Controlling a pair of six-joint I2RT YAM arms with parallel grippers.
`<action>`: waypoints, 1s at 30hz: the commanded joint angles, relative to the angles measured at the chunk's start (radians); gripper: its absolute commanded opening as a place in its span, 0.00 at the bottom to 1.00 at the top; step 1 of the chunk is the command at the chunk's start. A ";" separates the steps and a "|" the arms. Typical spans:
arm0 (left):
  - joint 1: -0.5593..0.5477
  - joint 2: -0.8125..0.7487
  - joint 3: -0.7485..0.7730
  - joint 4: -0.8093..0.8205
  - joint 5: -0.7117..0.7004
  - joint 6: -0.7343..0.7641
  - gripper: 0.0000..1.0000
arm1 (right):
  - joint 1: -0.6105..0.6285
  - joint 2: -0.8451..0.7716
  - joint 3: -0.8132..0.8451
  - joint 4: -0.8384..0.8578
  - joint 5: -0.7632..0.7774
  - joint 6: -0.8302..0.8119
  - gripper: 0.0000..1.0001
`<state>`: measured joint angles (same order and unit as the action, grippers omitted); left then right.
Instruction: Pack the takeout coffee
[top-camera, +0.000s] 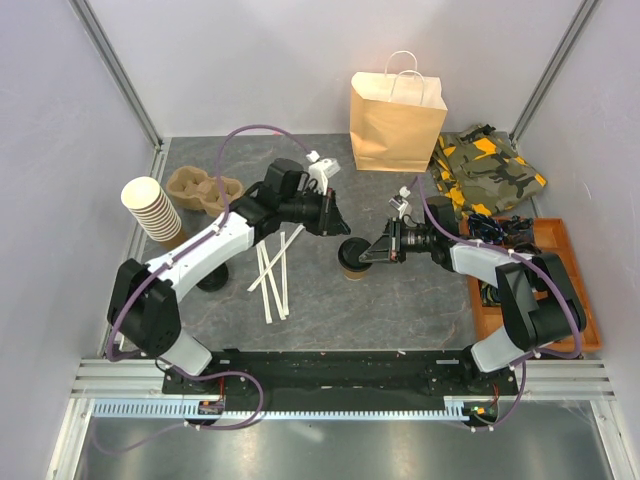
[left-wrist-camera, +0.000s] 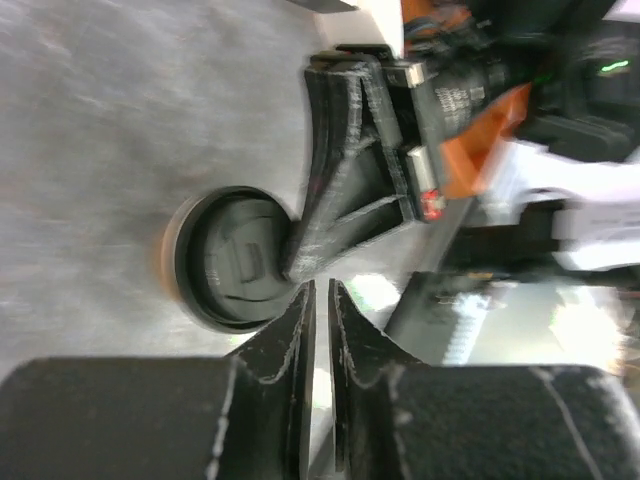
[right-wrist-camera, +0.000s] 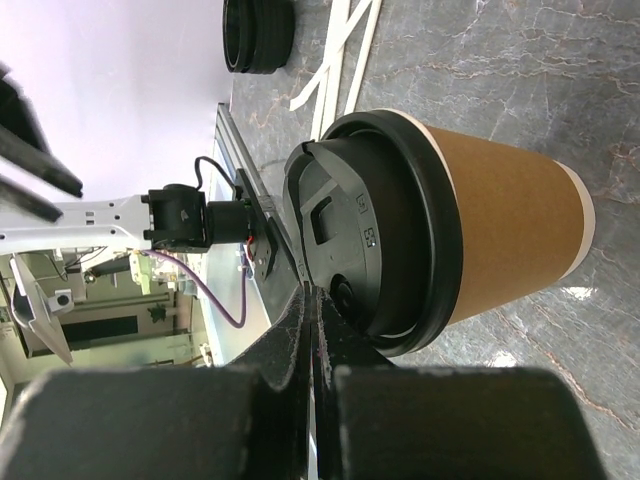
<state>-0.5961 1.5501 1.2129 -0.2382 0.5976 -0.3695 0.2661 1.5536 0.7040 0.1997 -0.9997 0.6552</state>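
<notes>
The takeout coffee (top-camera: 351, 264), a brown paper cup with a black lid, stands upright on the table's middle. My right gripper (top-camera: 364, 251) is shut with nothing between its fingers, and its tips rest on the lid near the rim. In the right wrist view the right gripper (right-wrist-camera: 318, 292) touches the lid of the takeout coffee (right-wrist-camera: 490, 215). My left gripper (top-camera: 338, 228) hovers just above and left of the cup. In the blurred left wrist view the left gripper (left-wrist-camera: 322, 287) shows only a thin empty slit and looks down on the lid (left-wrist-camera: 228, 262). The paper bag (top-camera: 397, 122) stands upright at the back.
A tall stack of cups (top-camera: 153, 210) and a pulp cup carrier (top-camera: 203, 190) stand at the left. White stirrers (top-camera: 272, 272) lie near the left arm, with a loose black lid (right-wrist-camera: 257, 35) beyond them. A camouflage cloth (top-camera: 488, 170) and an orange tray (top-camera: 568, 290) sit at the right.
</notes>
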 joint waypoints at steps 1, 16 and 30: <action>-0.093 -0.035 0.088 -0.266 -0.277 0.274 0.18 | -0.005 0.033 0.008 -0.060 0.098 -0.052 0.00; -0.188 0.100 0.051 -0.214 -0.420 0.331 0.18 | -0.004 0.060 0.017 -0.086 0.111 -0.074 0.00; -0.160 0.033 0.075 -0.245 -0.349 0.313 0.18 | -0.004 0.085 0.026 -0.102 0.119 -0.095 0.00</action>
<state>-0.7631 1.6520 1.2488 -0.4541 0.2222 -0.0795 0.2646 1.5925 0.7425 0.1707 -1.0111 0.6456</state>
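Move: The black lid on the coffee cup lies almost under the left hand, about 9 cm below its closed-in fingertips, 2 cm to the right and 1 cm back. The white stir sticks are roughly 17 cm left of that hand and 3 cm back, down on the table; the stack of spare black lids is some 31 cm left and 3 cm back. From the right hand, whose fingertips are already on the near right rim, the lid's middle is about 3 cm left, 2 cm ahead and 1 cm lower. The left fingertips come down to touch the lid's left rim, opposite the right hand: the hand sinks about 8 cm, easing 1 or 2 cm back on the way, while the wrist tips the fingers some 25 degrees steeper, then it stops there, fingers still nearly shut. The right hand stays in place with its shut fingertips kept on the right side of the lid. ##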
